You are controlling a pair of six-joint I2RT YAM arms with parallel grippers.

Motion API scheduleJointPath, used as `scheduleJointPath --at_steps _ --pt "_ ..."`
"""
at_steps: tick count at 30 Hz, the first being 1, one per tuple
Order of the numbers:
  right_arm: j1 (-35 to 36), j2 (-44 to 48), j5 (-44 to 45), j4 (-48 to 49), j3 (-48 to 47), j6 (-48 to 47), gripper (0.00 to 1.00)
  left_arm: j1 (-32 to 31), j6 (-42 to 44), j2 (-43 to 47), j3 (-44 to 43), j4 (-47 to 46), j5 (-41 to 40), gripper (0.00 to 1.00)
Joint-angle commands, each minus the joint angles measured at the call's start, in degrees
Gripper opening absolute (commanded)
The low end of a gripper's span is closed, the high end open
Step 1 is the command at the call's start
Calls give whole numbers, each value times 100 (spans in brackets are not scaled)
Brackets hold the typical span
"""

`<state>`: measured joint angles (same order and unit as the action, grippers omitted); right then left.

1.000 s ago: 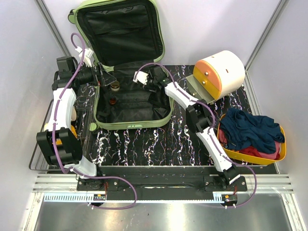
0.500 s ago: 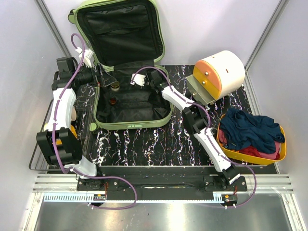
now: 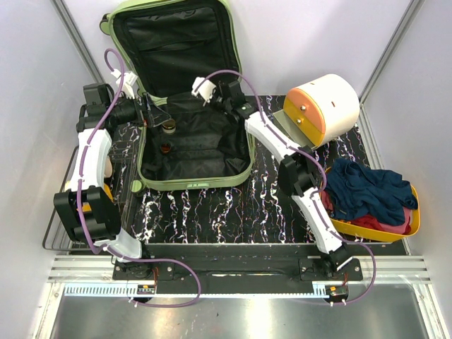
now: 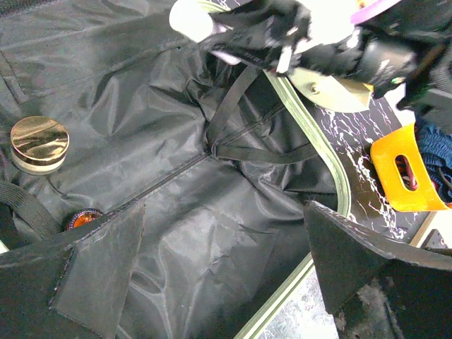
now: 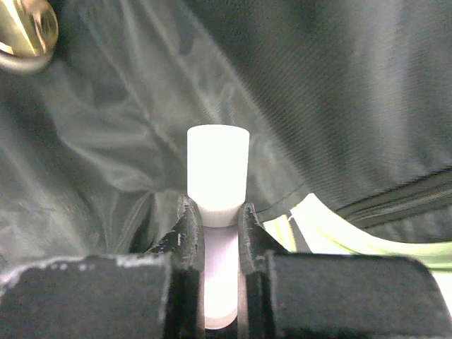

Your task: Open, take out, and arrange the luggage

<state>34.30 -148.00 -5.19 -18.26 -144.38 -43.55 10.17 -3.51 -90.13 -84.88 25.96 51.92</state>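
Observation:
The pale-green luggage [image 3: 198,183] lies open on the table, its lid propped against the back wall and its black lining showing. My right gripper [image 3: 210,92] hovers over the back of the lower half, shut on a white-capped pale bottle [image 5: 217,169], which sticks out past the fingertips [image 5: 188,219]. The same bottle [image 4: 192,18] shows at the top of the left wrist view. My left gripper [image 4: 222,212] stands open at the luggage's left edge, nothing between its pads. A gold-lidded jar [image 4: 39,143] and a small orange-capped item [image 4: 83,217] rest on the lining.
An orange-and-white drawer box [image 3: 321,106] stands at the back right. A yellow tray [image 3: 413,226] heaped with dark blue and red clothes sits at the right edge. A clear container [image 3: 123,169] and a wire rack [image 3: 60,226] lie left of the luggage.
My right gripper has shut on the white-capped bottle and carried it up and toward the back of the luggage. The left arm has not moved.

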Motion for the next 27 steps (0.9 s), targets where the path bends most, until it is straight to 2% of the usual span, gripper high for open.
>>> scheduleJointPath --at_steps 1,6,11,13,16,21,27 --pt "41 1009 -149 271 -4 628 0 37 -45 83 -152 -354 239 99" --pt "-11 2010 492 -370 777 655 0 46 52 153 -134 -354 248 99" --pt "-397 3581 1106 -503 3070 453 0 37 52 241 -20 -424 301 99" --pt "-547 3927 1292 -512 3894 356 0 37 -18 224 50 -573 353 99" --pt "-925 4332 1556 -652 4486 409 0 37 -176 163 95 -749 459 99" --pt "-1426 4368 1960 -661 4892 628 0 37 -449 -13 16 -986 582 99" --pt "-1488 3947 2162 -644 4621 979 0 37 -590 -224 -195 -1022 653 99"
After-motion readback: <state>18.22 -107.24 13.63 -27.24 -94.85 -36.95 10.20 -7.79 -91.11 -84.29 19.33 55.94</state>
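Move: The right hand already holds the white bottle in the air over the open suitcase; the cabinet's open pale-green drawer lies about 35 cm to its right, 8 cm back and 12 cm below. The orange cabinet's body stands some 14 cm farther right and 7 cm farther out than that drawer. The gold-lidded jar is about 20 cm to the hand's left, 2 cm back and 13 cm below. From the idle left hand the drawer is roughly 57 cm right, 8 cm ahead and 23 cm below. The right hand keeps the white bottle pinched and lifts it another 10 cm or so while starting to draw back, then swings it about 30 cm right, out of the suitcase towards the open drawer, ending some 9 cm farther back. On the way across it sinks most of the height it had gained, and the wrist turns clockwise by about 35 degrees and tips the fingers further down, bringing the bottle close over the drawer. ##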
